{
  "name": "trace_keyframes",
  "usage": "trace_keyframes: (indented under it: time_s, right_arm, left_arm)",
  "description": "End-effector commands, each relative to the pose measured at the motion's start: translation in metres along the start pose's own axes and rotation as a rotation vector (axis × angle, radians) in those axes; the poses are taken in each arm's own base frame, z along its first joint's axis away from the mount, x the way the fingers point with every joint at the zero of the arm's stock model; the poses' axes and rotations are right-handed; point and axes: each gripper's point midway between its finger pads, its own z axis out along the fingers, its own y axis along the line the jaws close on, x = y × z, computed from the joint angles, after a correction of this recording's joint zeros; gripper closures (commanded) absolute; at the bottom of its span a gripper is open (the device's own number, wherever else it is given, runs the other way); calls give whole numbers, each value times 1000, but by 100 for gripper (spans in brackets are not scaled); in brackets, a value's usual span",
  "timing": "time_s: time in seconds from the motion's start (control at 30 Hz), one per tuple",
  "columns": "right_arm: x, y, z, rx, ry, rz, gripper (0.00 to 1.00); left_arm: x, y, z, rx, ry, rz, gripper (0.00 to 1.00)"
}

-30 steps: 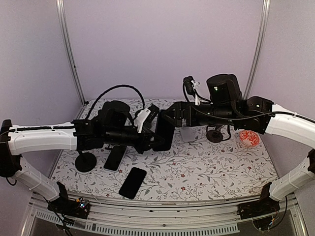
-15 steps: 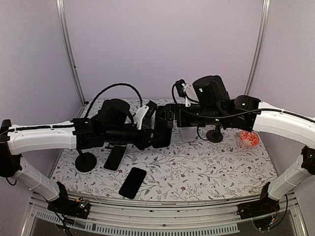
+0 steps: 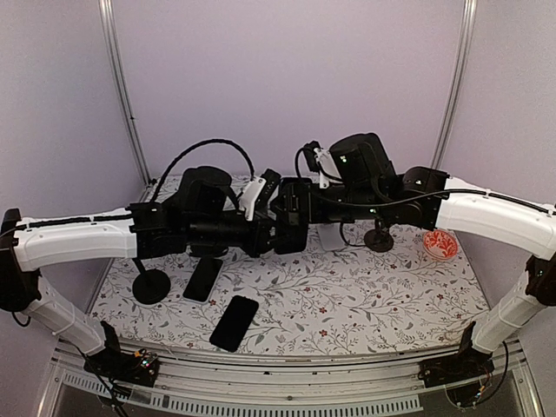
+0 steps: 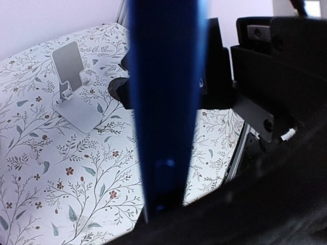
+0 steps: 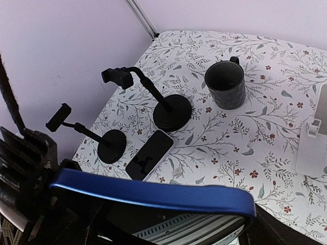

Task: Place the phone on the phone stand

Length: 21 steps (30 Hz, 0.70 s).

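A blue-edged phone (image 3: 290, 234) is held upright above the middle of the table, and my left gripper (image 3: 274, 238) is shut on it. In the left wrist view its edge (image 4: 164, 102) fills the centre. My right gripper (image 3: 294, 208) is at the phone's top with its jaws open on either side. The phone's blue edge (image 5: 153, 193) crosses the bottom of the right wrist view. The white phone stand (image 3: 333, 236) stands behind the grippers. It also shows in the left wrist view (image 4: 71, 89) and at the right edge of the right wrist view (image 5: 311, 148).
Two more phones lie on the table at the front left (image 3: 202, 278) (image 3: 234, 322). A black clamp stand (image 3: 151, 285) is at the left and another (image 3: 379, 239) is near a red bowl (image 3: 440, 245). A dark mug (image 5: 226, 84) stands at the back.
My right arm has moved left and closed in on the phone held by my left gripper. The left gripper has lifted the phone slightly.
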Motion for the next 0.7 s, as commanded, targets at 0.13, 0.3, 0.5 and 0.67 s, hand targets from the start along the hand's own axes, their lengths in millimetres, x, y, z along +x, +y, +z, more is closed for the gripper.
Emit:
trace_keyframes:
  time_s: [0.13, 0.3, 0.5, 0.67]
  right_arm:
    - [-11, -13, -7, 83, -42, 40, 29]
    - [-11, -26, -8, 106, -45, 64, 39]
    - [-24, -51, -15, 161, -89, 41, 42]
    - [-47, -82, -20, 223, -145, -23, 43]
  left_arm:
    - [-16, -7, 3, 3, -35, -21, 80]
    - [-7, 0, 3, -32, -22, -13, 54]
    - [0, 3, -11, -57, -22, -12, 41]
    - [2, 2, -27, -61, -15, -4, 41]
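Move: Between the right hand's open fingers stands the upright phone, its middle about 3 cm below that hand point. From the right hand, the white phone stand lies some 24 cm ahead, 15 cm right and 25 cm below; the mug about 24 cm ahead, 13 cm left, equally low. The left hand still holds the phone, whose middle is roughly 2 cm ahead, 4 cm right and 3 cm above that hand. Closing across the phone's long edges, the right hand takes hold of its upper part; only then do the left fingers open past halfway and let go, with that hand easing about 1 cm left at the end. The right hand then carries the phone some 5 cm right, 4 cm forward and 3 cm down, towards the white phone stand, its wrist turning about 10 degrees clockwise. ##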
